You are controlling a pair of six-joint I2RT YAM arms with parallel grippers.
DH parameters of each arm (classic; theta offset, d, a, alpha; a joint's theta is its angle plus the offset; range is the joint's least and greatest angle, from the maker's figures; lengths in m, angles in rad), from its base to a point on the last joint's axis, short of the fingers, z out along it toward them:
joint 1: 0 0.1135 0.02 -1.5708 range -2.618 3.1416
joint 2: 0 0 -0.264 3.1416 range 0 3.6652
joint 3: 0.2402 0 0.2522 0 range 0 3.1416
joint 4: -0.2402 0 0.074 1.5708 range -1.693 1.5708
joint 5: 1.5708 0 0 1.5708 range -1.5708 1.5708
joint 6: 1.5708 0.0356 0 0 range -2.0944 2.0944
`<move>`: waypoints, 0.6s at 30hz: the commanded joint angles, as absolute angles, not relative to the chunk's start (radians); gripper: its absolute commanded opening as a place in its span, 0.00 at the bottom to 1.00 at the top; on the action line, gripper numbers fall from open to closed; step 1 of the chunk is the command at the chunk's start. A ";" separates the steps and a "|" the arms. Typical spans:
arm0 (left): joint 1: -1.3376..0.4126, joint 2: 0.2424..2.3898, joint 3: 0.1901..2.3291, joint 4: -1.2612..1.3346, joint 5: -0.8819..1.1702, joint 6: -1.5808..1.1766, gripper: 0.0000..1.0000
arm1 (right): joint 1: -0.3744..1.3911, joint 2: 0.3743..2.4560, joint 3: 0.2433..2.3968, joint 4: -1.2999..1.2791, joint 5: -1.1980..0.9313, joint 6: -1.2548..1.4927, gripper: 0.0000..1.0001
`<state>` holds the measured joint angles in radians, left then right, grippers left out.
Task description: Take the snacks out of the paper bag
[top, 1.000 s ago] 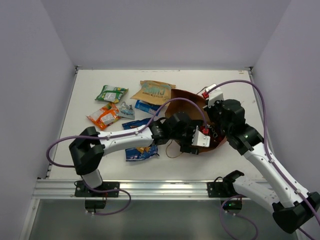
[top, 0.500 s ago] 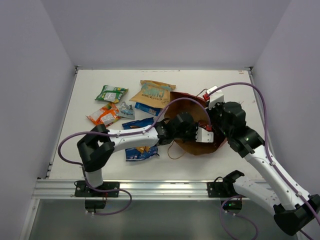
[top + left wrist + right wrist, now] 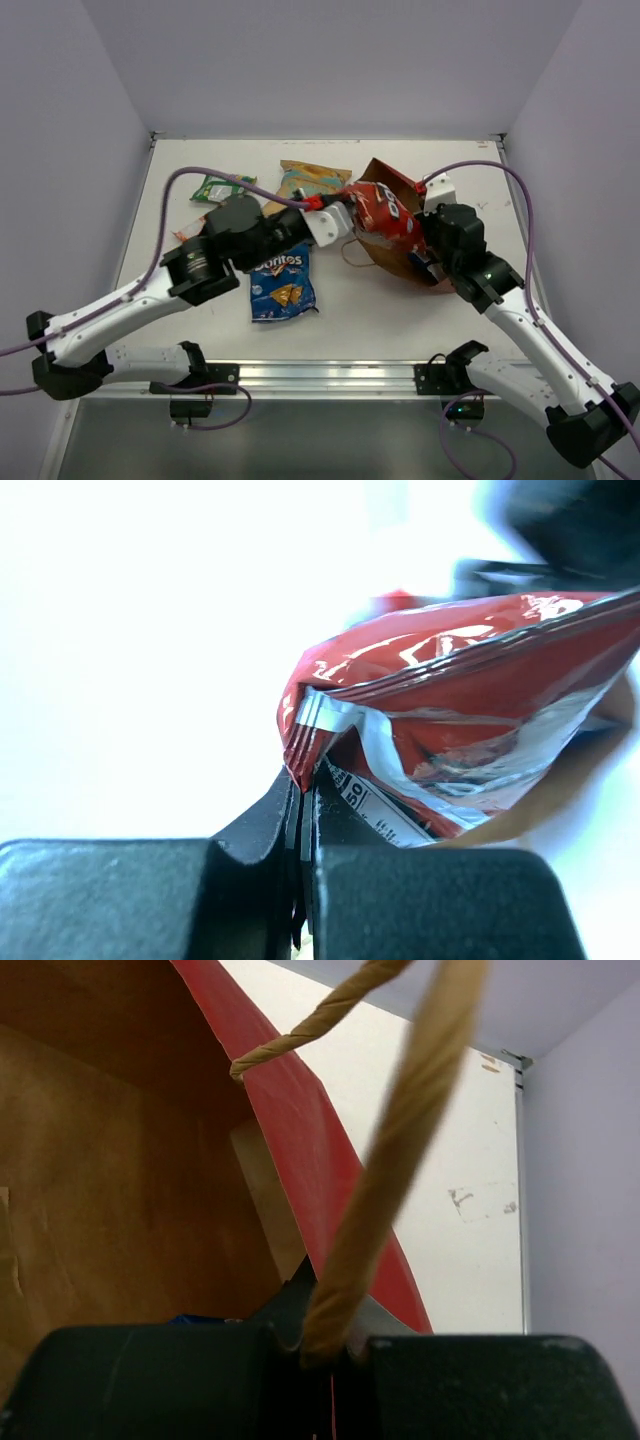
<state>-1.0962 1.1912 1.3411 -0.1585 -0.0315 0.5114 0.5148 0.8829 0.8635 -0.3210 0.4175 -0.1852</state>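
Note:
My left gripper (image 3: 347, 218) is shut on the sealed edge of a red-orange chip bag (image 3: 384, 212), held above the mouth of the paper bag (image 3: 400, 262). In the left wrist view the chip bag (image 3: 470, 700) hangs from my closed jaws (image 3: 302, 798). My right gripper (image 3: 432, 262) is shut on the paper bag's rim and twisted handle (image 3: 385, 1175), with the brown inside (image 3: 110, 1140) and red face (image 3: 320, 1160) showing. Other snacks lie on the table: a blue Doritos bag (image 3: 281, 284), a tan bag with teal print (image 3: 314, 179), a green pack (image 3: 217, 187).
An orange pack (image 3: 183, 233) is partly hidden by my left arm. The table's right edge (image 3: 516, 1160) meets the lilac wall. The paper bag's other loop handle (image 3: 352, 252) hangs out over the table.
My left gripper has drawn back out of the paper bag to the left and upward, bringing the red-orange chip bag with it. The paper bag's mouth has tipped up. The right gripper kept its grip.

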 commanded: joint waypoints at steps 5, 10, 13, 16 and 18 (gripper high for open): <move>-0.930 1.092 1.295 -0.250 -0.529 0.450 0.00 | 0.486 0.899 0.887 -0.370 0.591 -0.077 0.00; -0.574 1.113 1.181 -0.235 -0.647 0.344 0.00 | 0.485 0.900 0.917 -0.423 0.545 -0.055 0.00; -0.407 1.161 1.204 -0.343 -0.716 0.215 0.00 | 0.486 0.896 0.930 -0.442 0.535 -0.049 0.00; -0.309 1.160 1.142 -0.422 -0.835 0.130 0.00 | 0.486 0.893 0.942 -0.462 0.519 -0.041 0.00; -0.237 1.143 1.038 -0.367 -0.870 0.129 0.00 | 0.486 0.891 0.951 -0.468 0.494 -0.032 0.00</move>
<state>-0.3115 1.2030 1.1233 -0.3828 -0.7128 0.2237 0.4896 0.8967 0.9031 -0.4351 0.5236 -0.0666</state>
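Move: The left hand, holding the red snack bag just outside the paper bag's mouth, is taking it to free table near the left edge, some 23 cm ahead, 48 cm left and 40 cm below. On the same level lie the orange bag, 16 cm ahead and 33 cm left, the green bag, 29 cm ahead and 32 cm left, and the Doritos, 4 cm ahead and 16 cm left. From the right hand the spot is about 13 cm ahead, 64 cm left and 25 cm down. Leftward in a fast arc of about 36 cm, the left hand carries the red bag away from the paper bag towards the free left edge, also reaching forward some 15 cm, rising a little first and then sinking well below its starting height. The wrist swings counter-clockwise nearly 90 degrees, fingers still pinching the bag's end. The right hand keeps its pinch on the paper bag's rim, easing a few centimetres right. ##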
